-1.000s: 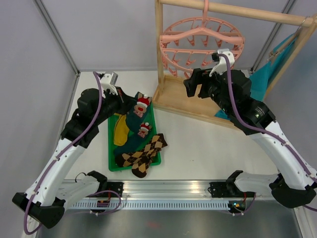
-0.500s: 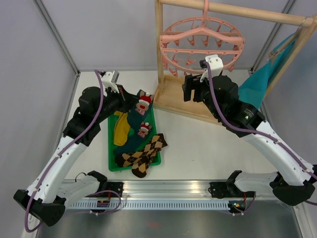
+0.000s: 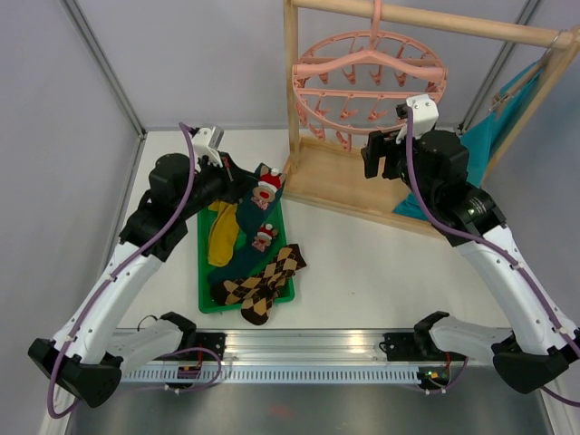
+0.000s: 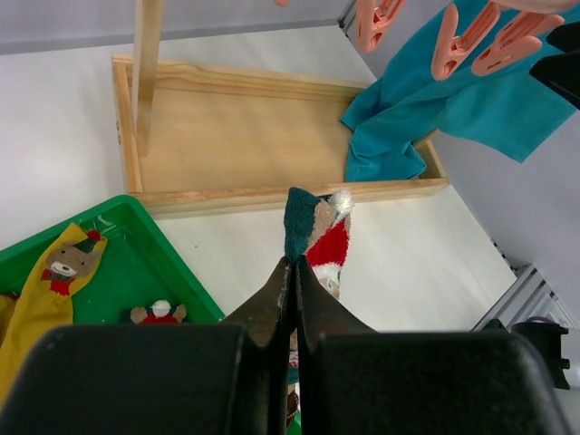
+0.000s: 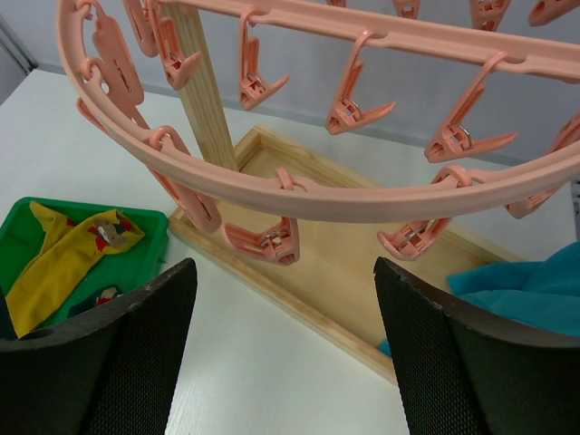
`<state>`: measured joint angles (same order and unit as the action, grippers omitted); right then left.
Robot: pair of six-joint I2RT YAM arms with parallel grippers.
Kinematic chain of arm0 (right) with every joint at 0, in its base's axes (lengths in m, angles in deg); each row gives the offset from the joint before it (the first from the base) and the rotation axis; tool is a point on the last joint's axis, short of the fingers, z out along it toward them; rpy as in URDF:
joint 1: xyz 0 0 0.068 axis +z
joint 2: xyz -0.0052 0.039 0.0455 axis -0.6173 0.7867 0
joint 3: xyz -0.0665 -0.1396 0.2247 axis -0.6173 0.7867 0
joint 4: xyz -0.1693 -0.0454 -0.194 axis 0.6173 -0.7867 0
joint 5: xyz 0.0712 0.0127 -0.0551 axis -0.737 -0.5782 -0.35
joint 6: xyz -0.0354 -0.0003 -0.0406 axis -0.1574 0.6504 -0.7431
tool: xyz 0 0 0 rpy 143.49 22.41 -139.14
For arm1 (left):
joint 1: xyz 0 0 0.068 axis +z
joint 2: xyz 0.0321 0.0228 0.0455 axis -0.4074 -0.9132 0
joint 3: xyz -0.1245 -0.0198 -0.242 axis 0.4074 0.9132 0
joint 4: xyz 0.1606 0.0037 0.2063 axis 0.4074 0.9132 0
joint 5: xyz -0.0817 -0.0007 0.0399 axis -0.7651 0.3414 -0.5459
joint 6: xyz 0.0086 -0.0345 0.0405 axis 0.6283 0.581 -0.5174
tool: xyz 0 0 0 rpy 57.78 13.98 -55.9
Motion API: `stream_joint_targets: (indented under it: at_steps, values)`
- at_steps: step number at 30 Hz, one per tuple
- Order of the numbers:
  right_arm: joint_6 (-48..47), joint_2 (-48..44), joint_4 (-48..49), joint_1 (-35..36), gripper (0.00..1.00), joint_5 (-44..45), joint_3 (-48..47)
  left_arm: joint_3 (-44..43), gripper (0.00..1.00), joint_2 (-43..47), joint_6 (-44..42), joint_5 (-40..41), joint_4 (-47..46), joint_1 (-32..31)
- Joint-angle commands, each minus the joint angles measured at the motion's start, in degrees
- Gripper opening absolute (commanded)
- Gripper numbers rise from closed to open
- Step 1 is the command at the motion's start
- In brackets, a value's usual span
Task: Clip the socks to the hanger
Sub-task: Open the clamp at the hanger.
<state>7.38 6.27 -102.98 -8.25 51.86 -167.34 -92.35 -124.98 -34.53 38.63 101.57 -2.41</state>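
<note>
My left gripper [image 3: 252, 184] [image 4: 294, 265] is shut on the cuff of a dark teal sock [image 3: 265, 188] [image 4: 314, 220] with a red-white Christmas figure, held above the tray's far end. A second teal sock [image 3: 252, 243], a mustard yellow sock [image 3: 220, 237] [image 5: 63, 263] and brown argyle socks [image 3: 263, 281] lie in the green tray [image 3: 205, 304]. The round pink hanger [image 3: 370, 77] [image 5: 362, 195] hangs from the wooden rack's bar. Just below its near rim my right gripper [image 3: 383, 156] [image 5: 283, 272] stands open and empty, with a dangling clip [image 5: 272, 243] between and above its fingers.
The wooden rack [image 3: 292, 91] has an upright post and a shallow wooden base [image 3: 331, 181] [image 4: 263, 136]. A large turquoise cloth [image 3: 480, 140] [image 4: 408, 118] drapes from the rack's right side into the base. Grey walls enclose the white table.
My left gripper has moved the Christmas sock only slightly right, toward the rack. My right gripper swung left, then back right under the hanger's rim, staying open.
</note>
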Motion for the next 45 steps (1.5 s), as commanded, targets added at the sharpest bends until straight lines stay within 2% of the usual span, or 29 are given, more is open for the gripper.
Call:
stream_joint_targets:
  at_steps: [1, 8, 23, 34, 45]
  values:
    - [-1.72, 0.68, 4.05, -2.27, 0.85, -7.22, 0.74, -2.76, 0.02, -0.15, -0.84, -1.27, -1.82, -0.17]
    - [-3.04, 2.0, 8.01, -4.2, 0.83, -9.6, 3.38, -2.94, 0.02, -0.23, -1.89, -0.65, -1.38, -0.17]
    - [-5.59, 3.84, 13.72, -4.29, 0.77, -11.19, 2.85, -3.29, 0.02, -0.5, -2.6, -0.04, -0.68, -0.17]
    - [-2.71, 4.64, 14.95, -4.29, 0.61, -12.41, 1.8, -2.59, 0.02, -0.32, -1.99, -0.56, -0.85, -0.17]
    - [2.67, 5.25, 13.28, -4.29, 0.34, -14.17, -0.31, -0.22, 0.02, -1.37, 2.93, -4.61, -8.05, -0.79]
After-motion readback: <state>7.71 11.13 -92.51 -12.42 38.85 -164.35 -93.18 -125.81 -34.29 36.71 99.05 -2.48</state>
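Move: The pink clamp my right hand is after hangs from the near side of the hanger's hoop, about 4 cm ahead, 3 cm to the left and 1 cm lower. The next clamp leftward is 6 cm ahead, 8 cm left; the one on the other side is 5 cm ahead, 4 cm right. From my left hand, which already holds the sock, the clamp lies some 9 cm ahead, 24 cm right and a few centimetres higher. My right hand eases forward and left under the hoop's rim, about 4 to 5 cm in all, dipping some 2 cm on the way and turning roughly 10 degrees counter-clockwise, to bring its spread fingers either side of the near clamp. As the advance slows I close them to about half their starting gap and pinch the clamp between the tips. ##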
